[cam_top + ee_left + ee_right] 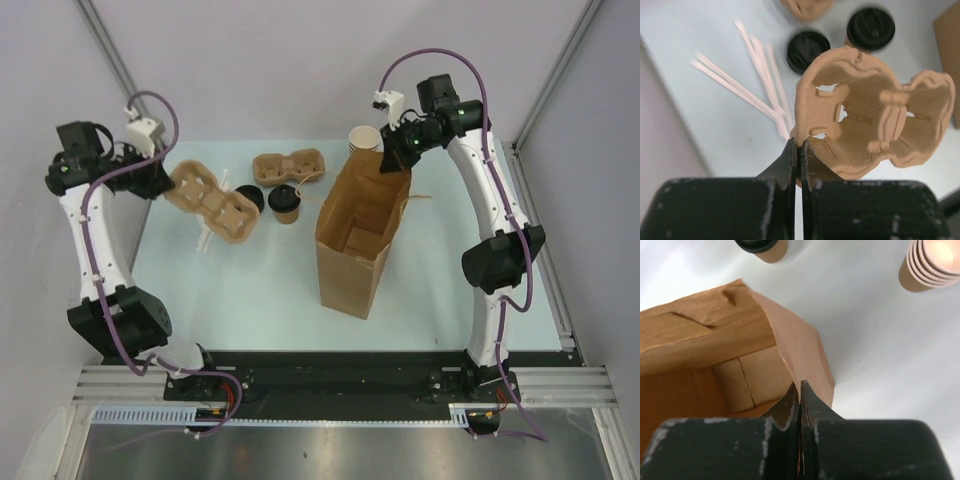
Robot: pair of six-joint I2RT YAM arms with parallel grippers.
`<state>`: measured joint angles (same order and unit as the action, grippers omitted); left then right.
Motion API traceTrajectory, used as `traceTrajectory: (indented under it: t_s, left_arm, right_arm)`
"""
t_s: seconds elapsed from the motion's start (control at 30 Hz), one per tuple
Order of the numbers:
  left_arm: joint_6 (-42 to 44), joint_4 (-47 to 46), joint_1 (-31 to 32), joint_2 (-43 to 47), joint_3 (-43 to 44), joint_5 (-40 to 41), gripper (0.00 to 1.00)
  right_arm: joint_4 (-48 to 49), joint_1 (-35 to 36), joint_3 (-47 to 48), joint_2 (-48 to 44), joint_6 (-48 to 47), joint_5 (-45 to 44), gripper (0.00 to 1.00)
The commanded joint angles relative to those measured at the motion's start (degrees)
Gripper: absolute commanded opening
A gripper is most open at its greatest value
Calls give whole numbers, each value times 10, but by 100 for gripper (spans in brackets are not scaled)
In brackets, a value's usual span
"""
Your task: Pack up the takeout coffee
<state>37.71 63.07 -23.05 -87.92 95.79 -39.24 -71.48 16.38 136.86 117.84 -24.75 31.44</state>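
The takeout coffee point(285, 204), a tan cup with a black lid, stands on the table between a pulp cup carrier point(210, 201) and the open brown paper bag point(358, 235). My left gripper point(172, 184) is shut on the carrier's rim and holds it tilted; in the left wrist view the gripper point(799, 145) pinches the carrier point(875, 125), with the coffee point(871, 27) beyond it. My right gripper point(392, 160) is shut on the bag's far rim. In the right wrist view that gripper point(801, 386) pinches the bag point(715, 335), and the coffee point(762, 247) shows at the top edge.
A loose black lid point(250, 197) lies beside the coffee, also visible as a lid point(808, 50) in the left wrist view. A second carrier point(288, 165) sits at the back. Stacked lidless cups point(362, 140) stand behind the bag. Pale stir sticks point(757, 80) lie on the table at the left.
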Motion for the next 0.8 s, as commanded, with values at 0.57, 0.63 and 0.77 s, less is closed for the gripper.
traceTrajectory:
  t_s: [0.57, 0.63, 0.77]
  left_arm:
    - [-15, -185, 305, -1, 408, 75, 0]
    - [5, -199, 346, 1, 406, 80, 0]
    - [79, -184, 422, 9, 389, 98, 0]
  right_arm:
    - [44, 62, 13, -65, -59, 15, 0]
    - [45, 67, 13, -67, -60, 3, 0]
    - [52, 82, 14, -67, -55, -17, 0]
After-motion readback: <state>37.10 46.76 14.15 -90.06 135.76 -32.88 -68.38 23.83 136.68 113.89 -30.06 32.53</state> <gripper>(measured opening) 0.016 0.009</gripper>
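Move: The paper bag's open mouth, where the carrier in my left hand is headed, lies about 38 cm to that hand's right, 4 cm back and roughly level with it. Down on the table some 20 cm below are the lidded cup, about 23 cm right and 9 cm ahead, and the loose black lid, about 12 cm right and 12 cm ahead. From my right hand, shut on the bag's far rim, the mouth's middle is about 9 cm back and 6 cm left. With the cup carrier still pinched, I raise my left hand steeply, about 29 cm, then swing it some 22 cm right, high up, towards the bag. As it goes, the wrist tips the fingers up from slanting down to level and turns them clockwise. My right hand keeps its pinch on the rim and draws it about 5 cm left, a little up and back. ##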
